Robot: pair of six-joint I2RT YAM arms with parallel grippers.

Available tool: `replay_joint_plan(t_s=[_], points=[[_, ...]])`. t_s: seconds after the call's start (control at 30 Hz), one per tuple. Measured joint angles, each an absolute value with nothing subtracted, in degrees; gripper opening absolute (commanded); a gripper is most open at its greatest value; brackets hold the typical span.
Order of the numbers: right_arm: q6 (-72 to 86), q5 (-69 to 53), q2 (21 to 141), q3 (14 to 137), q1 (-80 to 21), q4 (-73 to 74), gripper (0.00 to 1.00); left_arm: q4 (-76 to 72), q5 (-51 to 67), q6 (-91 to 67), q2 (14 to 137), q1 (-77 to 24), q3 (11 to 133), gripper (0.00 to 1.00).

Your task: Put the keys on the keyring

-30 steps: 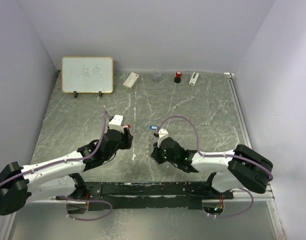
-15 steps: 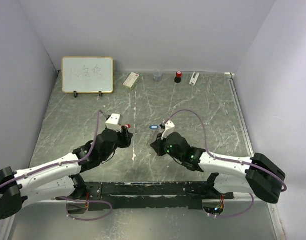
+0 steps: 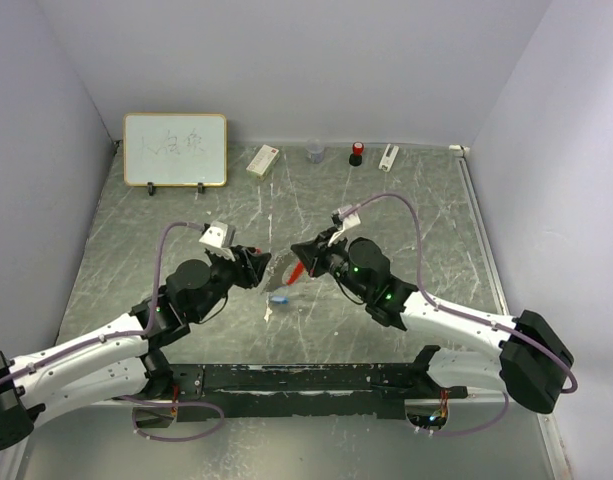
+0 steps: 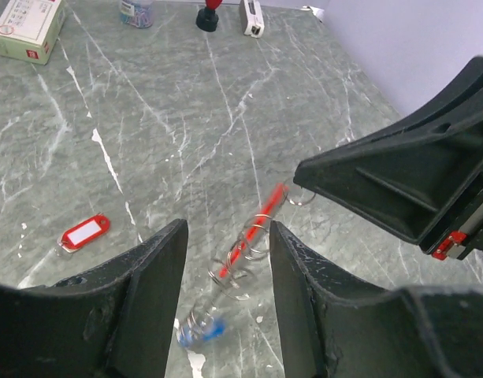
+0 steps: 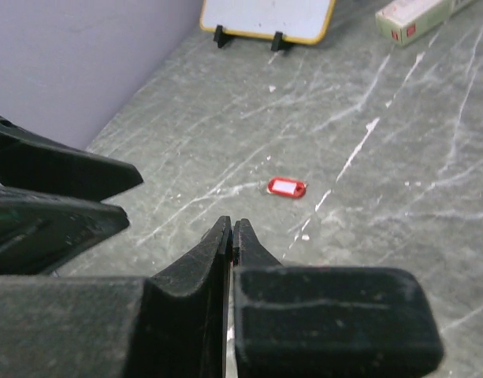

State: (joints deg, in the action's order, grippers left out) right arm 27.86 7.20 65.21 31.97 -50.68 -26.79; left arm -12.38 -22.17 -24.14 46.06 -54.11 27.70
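My right gripper (image 3: 294, 254) is shut on the top ring of the keyring (image 4: 261, 222), a blurred string of grey rings with a red oblong fob (image 3: 299, 270), dangling above the table. The blue key (image 4: 200, 331) hangs at its bottom end (image 3: 279, 298). My left gripper (image 4: 227, 228) is open and faces the right gripper (image 4: 298, 175). The string hangs just beyond its fingertips (image 4: 176, 236), untouched. The red key (image 4: 85, 232) lies flat on the table left of them, also seen ahead of my shut right gripper (image 5: 232, 228) as the red key (image 5: 287, 187). From above my left arm hides it.
Along the back wall stand a whiteboard (image 3: 175, 149), a white box (image 3: 263, 160), a small clear jar (image 3: 315, 152), a red-capped black item (image 3: 356, 154) and a white oblong (image 3: 388, 157). Purple walls close in the marble table (image 3: 436, 230) on three sides.
My right gripper has risen toward the centre with the keyring. The blue key has left its spot on the table and now dangles. My left gripper has lifted and turned toward the right one.
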Motion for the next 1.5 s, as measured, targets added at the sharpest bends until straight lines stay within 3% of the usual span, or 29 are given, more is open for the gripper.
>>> replay_joint_plan(t_s=[0.67,1.5], points=[[14.8,8.9,58.7,35.8,-50.7,-28.0,0.00,-22.5,-20.5,-22.2,50.4,-54.1,27.4,0.54],[8.1,2.4,51.5,29.4,-50.7,-35.9,0.00,-34.4,-15.3,-17.6,49.3,-54.1,24.4,0.55]])
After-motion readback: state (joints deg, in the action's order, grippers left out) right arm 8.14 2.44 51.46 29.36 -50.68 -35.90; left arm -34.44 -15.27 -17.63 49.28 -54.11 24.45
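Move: The keyring (red-handled grey plate with its chain of rings) already hangs from the shut right fingers, its middle about 7 cm below them, 3 cm back and 2 cm to their left. From the open left gripper it lies about 6 cm to the right, level fore and aft, some 9 cm below. The blue key dangles about 4 cm back, 4 cm right and 14 cm below the left gripper; the red key lies on the table 10 cm ahead, 3 cm left, 21 cm below. Keep the right fingers shut on the keyring's end ring and lift it about 10 cm, easing slightly back and right in the later part while tipping the fingertips up nearly 30 degrees. Bring the left gripper up some 5 cm and a little right towards the hanging keyring, tilting its tips up and keeping its fingers about half open, without closing on anything. ##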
